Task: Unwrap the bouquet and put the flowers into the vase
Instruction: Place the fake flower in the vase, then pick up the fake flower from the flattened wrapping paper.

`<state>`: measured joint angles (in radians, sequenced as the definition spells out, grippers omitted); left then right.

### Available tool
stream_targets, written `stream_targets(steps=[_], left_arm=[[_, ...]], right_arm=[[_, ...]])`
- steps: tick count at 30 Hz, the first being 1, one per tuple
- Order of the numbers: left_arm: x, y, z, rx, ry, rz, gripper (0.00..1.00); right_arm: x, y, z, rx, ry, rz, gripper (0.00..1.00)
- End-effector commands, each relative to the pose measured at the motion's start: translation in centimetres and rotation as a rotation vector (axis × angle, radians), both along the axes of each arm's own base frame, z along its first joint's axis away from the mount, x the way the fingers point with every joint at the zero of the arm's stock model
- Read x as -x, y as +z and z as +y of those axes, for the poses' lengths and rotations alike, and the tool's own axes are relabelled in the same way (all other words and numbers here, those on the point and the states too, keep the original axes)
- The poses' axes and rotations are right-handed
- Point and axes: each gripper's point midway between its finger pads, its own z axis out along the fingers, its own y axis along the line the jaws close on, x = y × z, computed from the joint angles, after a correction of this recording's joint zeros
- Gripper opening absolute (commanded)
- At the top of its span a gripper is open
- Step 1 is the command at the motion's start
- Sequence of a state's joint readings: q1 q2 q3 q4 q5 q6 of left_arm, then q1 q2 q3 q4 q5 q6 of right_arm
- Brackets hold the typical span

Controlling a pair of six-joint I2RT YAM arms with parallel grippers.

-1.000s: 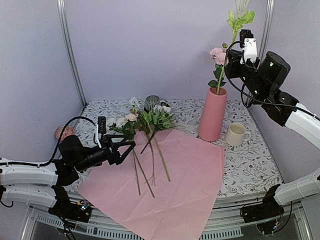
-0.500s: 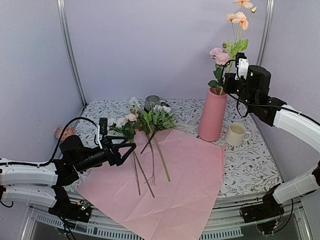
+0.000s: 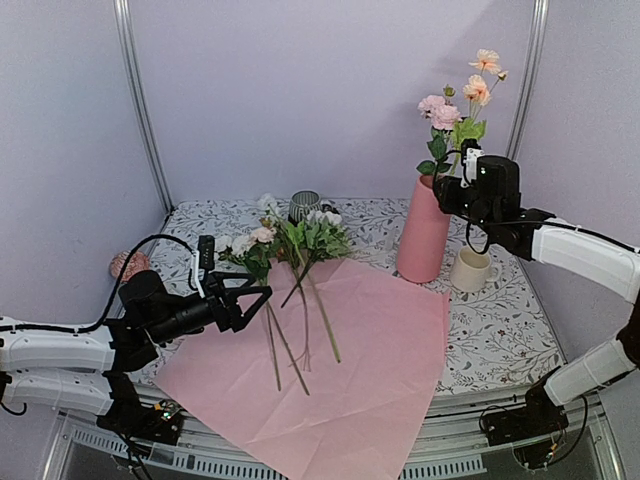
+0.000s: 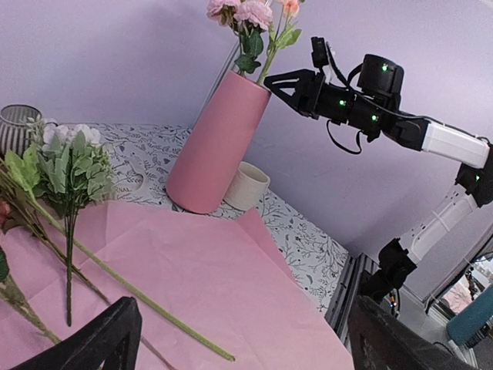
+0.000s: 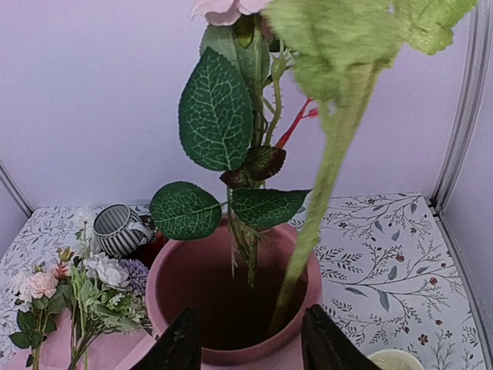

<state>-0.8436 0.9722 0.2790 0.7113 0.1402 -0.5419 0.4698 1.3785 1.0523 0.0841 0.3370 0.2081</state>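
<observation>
The pink vase [image 3: 424, 232] stands at the back right and holds a pink rose [image 3: 435, 108] and a peach flower [image 3: 478, 86]. My right gripper [image 3: 447, 190] hovers at the vase's rim [image 5: 231, 362]. It is open, and the peach flower's green stem [image 5: 308, 247] drops into the vase between its fingers without touching them. The remaining flowers [image 3: 290, 242] lie on the flat pink paper [image 3: 350, 380], heads toward the back. My left gripper [image 3: 255, 295] is open and empty, held well above the table near the stems [image 4: 115, 281].
A cream cup [image 3: 472, 268] stands just right of the vase. A striped mug [image 3: 304, 205] sits behind the flower heads. A pinkish round thing [image 3: 128, 264] lies at the table's left edge. The paper overhangs the near table edge.
My right arm came down and lowered the peach flower's stem into the vase, then its jaws opened off the stem. The left arm has not moved.
</observation>
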Motion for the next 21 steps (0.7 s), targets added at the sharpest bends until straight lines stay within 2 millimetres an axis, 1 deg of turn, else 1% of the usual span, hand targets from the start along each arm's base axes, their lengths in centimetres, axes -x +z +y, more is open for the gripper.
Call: stream_targets(steps=[1,4,6,8,10,18,21], left_arm=[[-0.1,0.9,0.1,0.006,0.008,-0.021,0.96],[-0.1,0.9,0.0,0.007,0.011,-0.019,0.96],[-0.2,0.8,-0.1,0.003,0.008,-0.015,0.97],[-0.2,0.7,-0.2,0.0,0.006,-0.013,0.97],[-0.3,0.7,-0.3,0.0,0.003,-0.011,0.98],[-0.4,0.4,-0.4,-0.007,0.002,-0.001,0.98],[-0.4,0.3,-0.4,-0.009,0.002,0.004,0.98]], right_arm=[[1.2,1.2,-0.3,-0.02,0.022,-0.012,0.52],[2.0,1.3,-0.4,-0.015,0.036,0.007,0.6],[2.5,1.3,-0.5,-0.009,0.045,0.02,0.63],[3.1,1.0,-0.6,-0.003,0.052,0.038,0.68],[3.5,0.9,-0.7,0.002,0.06,0.053,0.74],[5.6,-0.2,-0.9,0.0,0.095,0.122,0.84],[6.6,0.0,-0.9,-0.006,0.12,0.136,0.9]])
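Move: The pink vase stands about 6 cm ahead of the open right hand and 2 cm to its left, its middle some 14 cm below. The peach flower already stands in it, its middle about 3 cm ahead, 1 cm right and 5 cm above; the cream mug is roughly 2 cm ahead, 9 cm right and 23 cm below. From the left hand the vase lies about 28 cm ahead, 39 cm to the right and 8 cm below. Backwards, away from the vase mouth, the right hand draws off about 5 cm, rising some 2 cm midway before sinking again. Its fingers, already partly open, spread nearly wide and clear the peach flower's stem, while the wrist turns about 5 degrees counter-clockwise and tips slightly down. ##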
